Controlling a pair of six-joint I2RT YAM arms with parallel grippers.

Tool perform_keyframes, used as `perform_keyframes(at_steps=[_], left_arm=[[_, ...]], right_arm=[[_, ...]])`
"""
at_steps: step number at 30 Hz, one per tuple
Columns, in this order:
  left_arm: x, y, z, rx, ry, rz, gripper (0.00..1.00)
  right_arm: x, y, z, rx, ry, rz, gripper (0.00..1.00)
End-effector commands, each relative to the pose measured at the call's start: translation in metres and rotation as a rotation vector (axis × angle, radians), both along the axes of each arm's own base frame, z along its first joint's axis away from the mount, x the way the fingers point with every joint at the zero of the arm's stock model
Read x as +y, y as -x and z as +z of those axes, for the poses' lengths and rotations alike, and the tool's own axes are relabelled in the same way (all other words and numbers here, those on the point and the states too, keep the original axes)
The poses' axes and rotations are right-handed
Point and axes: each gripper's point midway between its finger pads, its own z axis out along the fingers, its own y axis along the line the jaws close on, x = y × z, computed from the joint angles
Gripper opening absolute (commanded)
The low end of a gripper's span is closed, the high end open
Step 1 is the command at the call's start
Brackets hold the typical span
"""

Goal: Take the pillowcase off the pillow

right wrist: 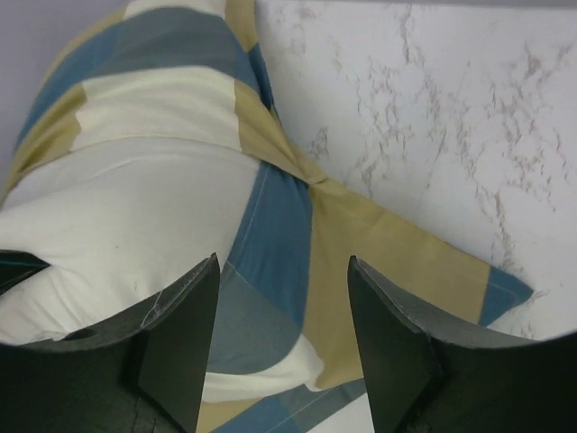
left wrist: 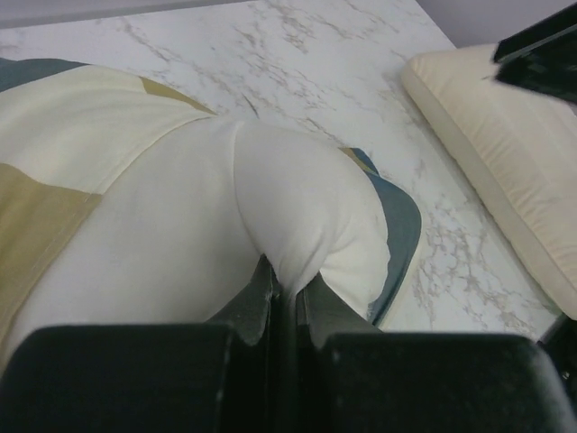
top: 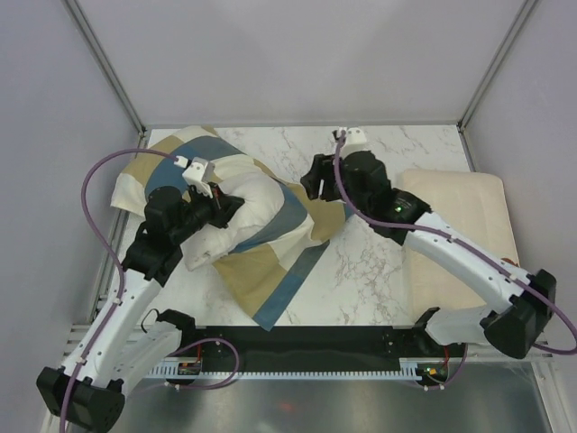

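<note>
The plain off-white pillow (top: 245, 200) (left wrist: 180, 225) (right wrist: 117, 207) lies at the left of the marble table, with one end bulging out of the pillowcase (top: 270, 257) (left wrist: 45, 207) (right wrist: 361, 253). The pillowcase has steel blue, tan and cream blocks. It still wraps the pillow's far end and trails loose toward the table's front. My left gripper (top: 227, 207) (left wrist: 288, 287) is shut on a pinch of the bare pillow's white corner. My right gripper (top: 313, 183) (right wrist: 284, 262) hovers open just above the loose blue and tan folds, with nothing between its fingers.
A flatter cream pillow (top: 460, 216) (left wrist: 505, 153) lies along the right edge of the marble table (top: 379, 271). Metal frame posts and grey walls close in the back and sides. A black rail (top: 315, 347) runs along the near edge between the arm bases.
</note>
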Motion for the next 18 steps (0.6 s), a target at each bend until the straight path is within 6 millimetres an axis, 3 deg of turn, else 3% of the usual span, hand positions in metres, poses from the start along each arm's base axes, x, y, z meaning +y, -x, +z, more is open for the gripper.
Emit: perform_keyframes(at_steps=[1, 5, 7, 9, 18], left_arm=[[-0.021, -0.008, 0.056, -0.126, 0.124, -0.005, 0.02], [-0.018, -0.021, 0.062, -0.142, 0.067, 0.092, 0.02], [-0.017, -0.027, 0.066, -0.151, 0.037, 0.124, 0.02], [-0.008, -0.035, 0.066, -0.158, 0.012, 0.187, 0.02], [-0.010, -0.044, 0.043, -0.115, 0.025, 0.216, 0.02]], right_arm=[[0.010, 0.004, -0.055, 0.142, 0.128, -0.119, 0.67], [0.036, 0.013, -0.083, 0.199, 0.189, -0.161, 0.67], [0.050, 0.021, -0.087, 0.199, 0.202, -0.147, 0.67], [0.057, 0.027, -0.085, 0.189, 0.199, -0.152, 0.67], [0.084, 0.048, -0.069, 0.176, 0.182, -0.117, 0.68]])
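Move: The blue band where the case meets the bare white pillow lies about 7 cm to the right hand's left, 8 cm back and some 16 cm below. The white pillow bulges about 18 cm left, 7 back and 12 below; the case's tan flap is roughly 3 cm right, 7 back and 20 below. The left hand already pinches the pillow's fabric; that blue band lies about 8 cm to its right, 3 cm back and 12 below. The right hand, fingers staying wide open, drops about 12 cm while swinging left and back towards the blue band beside the bare pillow, its fingers tipping further down and its left side dipping, then climbs back some 3 cm as it keeps drifting left and back, coming close without any contact that can be seen. The left hand keeps its pinch on the pillow fabric, shifting a little to the right and then about 3 cm forward with a slight counter-clockwise turn. ##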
